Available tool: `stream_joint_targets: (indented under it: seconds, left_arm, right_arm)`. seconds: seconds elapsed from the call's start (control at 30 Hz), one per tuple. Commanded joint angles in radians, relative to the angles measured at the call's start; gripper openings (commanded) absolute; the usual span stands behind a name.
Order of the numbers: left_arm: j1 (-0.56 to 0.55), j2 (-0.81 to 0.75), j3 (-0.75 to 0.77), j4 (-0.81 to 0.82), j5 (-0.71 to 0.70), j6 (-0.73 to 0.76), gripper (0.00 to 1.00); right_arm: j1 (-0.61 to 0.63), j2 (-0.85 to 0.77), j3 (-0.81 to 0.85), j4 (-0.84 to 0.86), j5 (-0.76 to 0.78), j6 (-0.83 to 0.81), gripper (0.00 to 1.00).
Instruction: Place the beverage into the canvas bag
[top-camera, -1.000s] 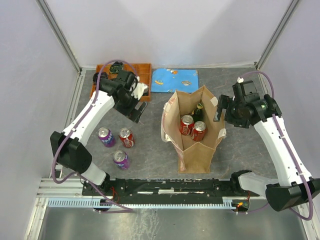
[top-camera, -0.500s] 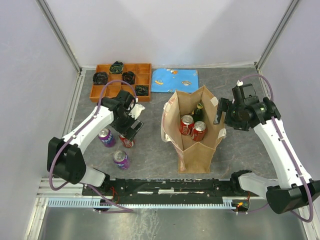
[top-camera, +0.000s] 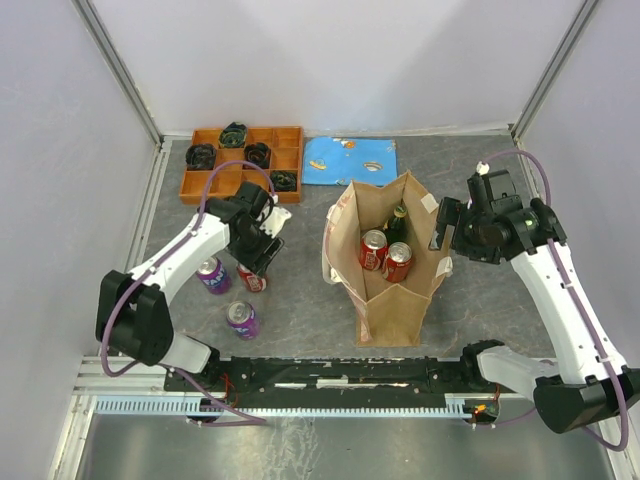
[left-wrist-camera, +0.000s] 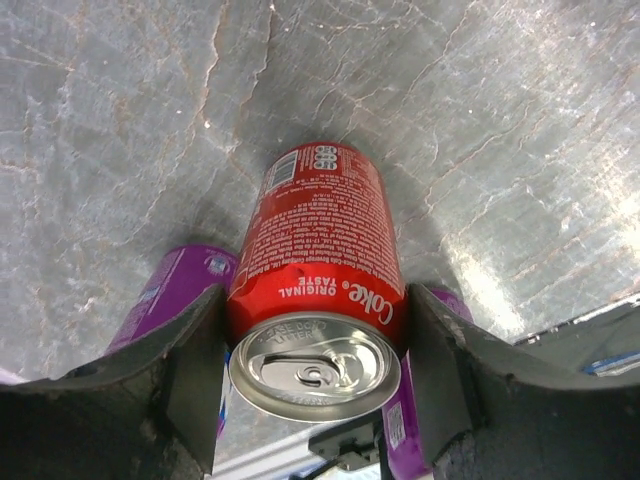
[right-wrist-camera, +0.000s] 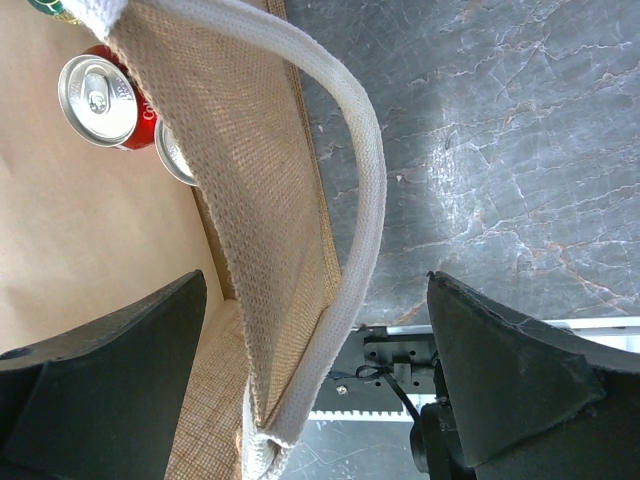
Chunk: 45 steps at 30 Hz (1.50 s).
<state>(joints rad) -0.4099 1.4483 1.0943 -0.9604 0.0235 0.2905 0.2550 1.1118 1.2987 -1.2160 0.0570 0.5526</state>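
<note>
A red cola can (left-wrist-camera: 320, 230) stands upright on the grey table, and my left gripper (left-wrist-camera: 315, 300) has come down over it, both fingers pressed against its sides. From above, that gripper (top-camera: 255, 260) hides most of the can (top-camera: 253, 282). The tan canvas bag (top-camera: 385, 290) stands open at mid-table and holds two red cans (top-camera: 373, 248) and a green bottle (top-camera: 398, 222). My right gripper (top-camera: 440, 225) is open, straddling the bag's right wall (right-wrist-camera: 250, 200) and its white handle (right-wrist-camera: 360, 150) without pinching them.
Two purple cans (top-camera: 212, 275) (top-camera: 241, 318) stand close beside the red one. An orange compartment tray (top-camera: 290, 160) holding dark objects sits at the back left, with a blue flat item (top-camera: 350, 160) next to it. Side walls enclose the table.
My left arm moved a short way down to the red can, and its fingers closed in against it. The right arm barely moved.
</note>
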Motion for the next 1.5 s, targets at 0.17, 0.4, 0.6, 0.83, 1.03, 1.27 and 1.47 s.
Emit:
stream_joint_targets:
  seconds: [0.17, 0.4, 0.6, 0.83, 1.03, 1.27, 1.47]
  left_arm:
    - [0.000, 0.140, 0.746, -0.036, -0.077, 0.039, 0.03]
    - [-0.046, 0.350, 1.353, -0.042, 0.159, -0.038, 0.03]
    - [-0.261, 0.263, 1.215, 0.088, 0.306, -0.041, 0.03]
    - [-0.421, 0.174, 0.946, 0.117, 0.284, -0.006, 0.03]
    - [-0.496, 0.174, 0.769, 0.121, 0.261, 0.047, 0.03]
    - [-0.545, 0.240, 0.661, 0.182, 0.187, 0.038, 0.03]
    - [-0.569, 0.322, 0.643, 0.200, 0.136, 0.004, 0.03]
  right_arm:
    - [0.001, -0.012, 0.007, 0.027, 0.002, 0.006, 0.99]
    - [0.001, -0.015, 0.002, 0.030, -0.002, 0.010, 0.99]
    - [0.001, -0.032, 0.000, 0.014, 0.013, 0.010, 0.99]
    - [0.001, -0.033, 0.007, 0.010, 0.014, 0.007, 0.99]
    - [0.002, -0.013, 0.006, 0.025, -0.002, 0.004, 0.99]
    - [0.001, -0.013, 0.012, 0.016, 0.002, -0.002, 0.99]
    - [0.001, -0.032, 0.004, 0.001, 0.013, -0.002, 0.99]
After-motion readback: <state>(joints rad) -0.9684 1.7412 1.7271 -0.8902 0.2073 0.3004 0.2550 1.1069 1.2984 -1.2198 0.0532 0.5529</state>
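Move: The left hand already grips the last red Coke can, near its top; the canvas bag's middle stands about 31 cm to its right and 4 cm ahead. Inside, two Coke cans stand some 30 cm right, 6 ahead, and 36 right, 3 ahead. One purple can is 10 cm left, level with it, another 3 left and 11 back. From the right hand the bag's middle is about 12 cm left, 5 ahead and 10 below. Keeping its pinch on the Coke can, the left hand sweeps up and forward off the table, peaking about 34 cm up with the fingers swung outward, then arcs right and back over the bag's left wall. It sinks some 22 cm towards the free near part of the bag, tipping the fingers partly back down and ending turned roughly 35 degrees clockwise, still closed on the can. ##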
